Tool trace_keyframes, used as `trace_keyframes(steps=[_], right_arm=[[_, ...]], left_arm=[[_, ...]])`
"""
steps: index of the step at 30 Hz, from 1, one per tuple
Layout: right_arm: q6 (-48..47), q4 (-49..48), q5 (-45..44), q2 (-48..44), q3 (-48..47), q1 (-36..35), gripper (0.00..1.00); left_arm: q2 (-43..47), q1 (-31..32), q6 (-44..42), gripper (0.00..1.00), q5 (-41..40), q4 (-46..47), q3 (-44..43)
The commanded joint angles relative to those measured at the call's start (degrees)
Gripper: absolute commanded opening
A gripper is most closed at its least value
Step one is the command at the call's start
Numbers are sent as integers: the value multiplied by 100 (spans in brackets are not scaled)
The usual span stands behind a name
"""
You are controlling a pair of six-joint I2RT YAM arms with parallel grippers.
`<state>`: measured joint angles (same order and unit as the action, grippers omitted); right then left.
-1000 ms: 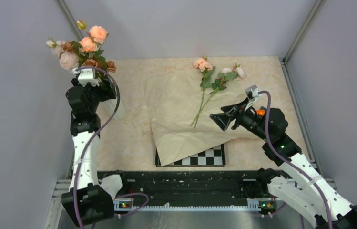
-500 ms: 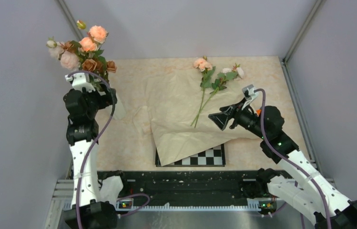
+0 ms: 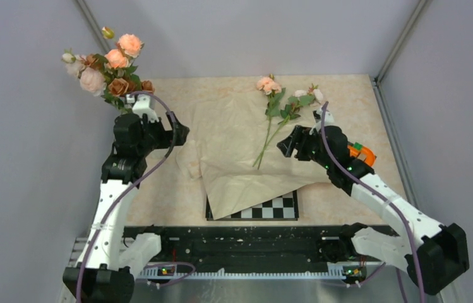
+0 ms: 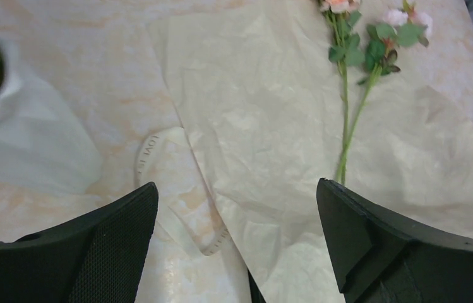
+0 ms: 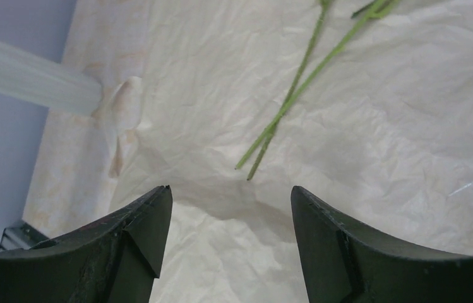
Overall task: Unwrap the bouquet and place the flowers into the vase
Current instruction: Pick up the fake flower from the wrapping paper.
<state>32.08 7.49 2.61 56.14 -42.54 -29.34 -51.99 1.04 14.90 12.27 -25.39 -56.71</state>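
Several peach and pink flowers [image 3: 110,66] stand in the white vase [image 4: 12,136] at the far left; my left arm hides most of the vase from above. Its ribbed side [image 5: 31,79] shows in the right wrist view. Two more flowers [image 3: 275,117] lie on the opened beige wrapping paper [image 3: 233,164], blooms at the far side; their stems [image 4: 347,120] [image 5: 290,95] show in both wrist views. My left gripper [image 3: 180,136] [image 4: 237,186] is open and empty over the paper's left edge. My right gripper [image 3: 287,146] [image 5: 230,189] is open and empty just short of the stem ends.
A cream ribbon [image 4: 148,148] lies curled on the marbled table [image 3: 360,107] between vase and paper. A checkerboard mat [image 3: 275,207] sticks out from under the paper's near edge. Grey walls close in both sides and the back.
My left arm has swung right and down, away from the flowers in the vase. My right gripper has moved toward the lying stems, pitched down, jaws a little narrower.
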Motion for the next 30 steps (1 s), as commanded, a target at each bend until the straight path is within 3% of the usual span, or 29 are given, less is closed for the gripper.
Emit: trace_keyframes(steps=[1, 6, 14, 18, 30], right_arm=[[485, -334, -832, 615, -362, 55, 70], [817, -1276, -1005, 1638, -346, 212, 68], [1651, -2798, 34, 3464, -686, 864, 59], [1862, -3462, 119, 4132, -796, 955, 56], [2414, -4185, 116, 5233, -998, 980, 48]], left_arm=[[-413, 272, -4, 99, 396, 221, -206], [-794, 272, -259, 99, 557, 267, -243], [-714, 265, -585, 99, 360, 451, -13], [-689, 265, -619, 99, 358, 464, 62], [-682, 262, -637, 99, 348, 473, 85]])
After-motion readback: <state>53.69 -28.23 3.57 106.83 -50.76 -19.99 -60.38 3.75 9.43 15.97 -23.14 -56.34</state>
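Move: The stem of the white-rose flower, lying on the wrapping paper, is about 17 cm ahead of the right hand, 1 cm to its left and some 19 cm below. The flower's white blooms lie about 29 cm ahead and 10 cm right of that hand. The peach bloom of the neighbouring flower lies 31 cm ahead and 3 cm left. From the left hand, the white-rose flower's stem is roughly 14 cm ahead, 31 cm right and 25 cm below. The right hand swoops forward and down, about 16 cm out and 15 cm lower, towards the white-rose flower's stem, slowing near the end. Its fingers tip further down and swing some 15 degrees clockwise with a slight roll, and close partway so they hover either side of the stems without gripping. The empty left hand, still open, dips about 4 cm and shifts slightly right and forward, then waits. ##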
